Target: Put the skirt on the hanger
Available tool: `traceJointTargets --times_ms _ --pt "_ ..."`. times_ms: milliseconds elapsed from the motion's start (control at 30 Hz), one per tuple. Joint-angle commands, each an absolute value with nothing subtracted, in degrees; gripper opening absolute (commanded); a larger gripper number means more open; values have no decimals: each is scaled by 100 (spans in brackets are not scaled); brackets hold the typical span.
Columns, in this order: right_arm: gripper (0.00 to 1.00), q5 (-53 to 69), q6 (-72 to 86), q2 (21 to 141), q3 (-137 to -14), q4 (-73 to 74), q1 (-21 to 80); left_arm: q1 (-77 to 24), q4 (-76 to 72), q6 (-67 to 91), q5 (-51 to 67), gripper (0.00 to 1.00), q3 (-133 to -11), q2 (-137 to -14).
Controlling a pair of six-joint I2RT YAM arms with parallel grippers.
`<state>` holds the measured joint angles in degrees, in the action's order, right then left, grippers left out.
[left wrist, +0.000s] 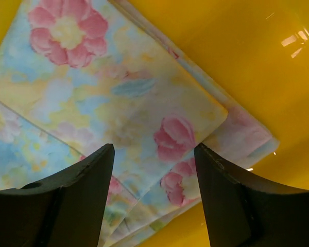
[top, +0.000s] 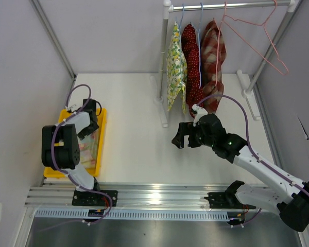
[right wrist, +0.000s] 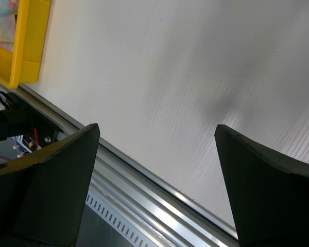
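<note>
A folded pastel floral skirt point(left wrist: 113, 98) lies in a yellow bin point(top: 101, 135) at the left of the table; it also shows in the top view point(top: 88, 148). My left gripper point(left wrist: 154, 154) is open, hovering just above the skirt's folded corner, its fingers either side of it. It shows in the top view point(top: 90, 118) inside the bin. An empty pink wire hanger point(top: 257, 32) hangs on the rack rail point(top: 232, 6) at the back right. My right gripper point(top: 184, 138) is open and empty above the table's middle point(right wrist: 157, 136).
Three clothes hang on the rack: a yellow floral one point(top: 175, 64), a red dotted one point(top: 191, 62) and a red plaid one point(top: 212, 56). The rack's white feet point(top: 250, 95) stand on the table. The aluminium rail point(right wrist: 144, 195) runs along the near edge. The bin's corner point(right wrist: 28, 46) shows in the right wrist view.
</note>
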<state>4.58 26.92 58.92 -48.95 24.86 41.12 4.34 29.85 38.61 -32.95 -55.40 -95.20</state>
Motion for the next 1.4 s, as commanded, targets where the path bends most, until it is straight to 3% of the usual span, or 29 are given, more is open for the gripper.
traceJointTargets --times_ms 0,67,167,200,267,300,633,933,1200,1367 --pt "99 545 2575 5853 -4825 2268 4087 536 2918 3797 -3472 65 -5783 -9842" --pt "99 571 2540 5888 -4825 2267 4052 545 2918 3779 -3471 61 -5783 -9905" --pt "99 597 2522 5915 -4843 2259 3982 571 2918 3727 -3472 45 -5801 -9879" --pt "99 606 2522 5898 -4843 2241 3964 597 2935 3700 -3446 26 -5827 -9844" --pt "99 633 2523 5906 -4843 2189 3929 606 2988 3657 -3375 4 -5897 -9677" --pt "100 633 2531 5924 -4851 2171 3920 606 3006 3621 -3331 0 -5924 -9598" --pt "99 589 2522 6047 -5010 2171 3902 475 3041 3025 -2014 0 -6266 -7745" --pt "99 589 2505 6249 -5264 2224 3920 -649 3322 2558 -1776 0 -7118 -6216" --pt "99 378 2505 6363 -5519 2259 3937 -1906 3437 2022 -686 0 -8427 -6143" --pt "99 220 2514 6398 -5625 2285 3973 -2871 3411 1916 -510 0 -8604 -6240"
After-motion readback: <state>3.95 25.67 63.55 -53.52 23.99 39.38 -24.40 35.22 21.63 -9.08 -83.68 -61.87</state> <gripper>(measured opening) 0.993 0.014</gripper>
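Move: In the yellow bin, the folded floral skirt lies right below the open left fingers, its middle about 4 cm back, 3 cm to the left and 1 cm down. The bin's middle sits some 3 cm back and 3 cm left of that hand; the clothes rack's left foot stands roughly 40 cm to its right and 17 cm farther ahead, 4 cm lower. From the right hand the skirt is about 50 cm left, 4 cm ahead and 17 cm below. Settling barely 1 cm forward and down, the left hand pinches the floral skirt near its right edge, then pulls it quickly up out of the bin, about 36 cm, and carries it some 22 cm to the right towards the rack. On the way the wrist swings clockwise and tips the fingers up by about 50 degrees, out of their steep downward slant; the grip stays shut. The right hand, open and empty, creeps forward slightly. ##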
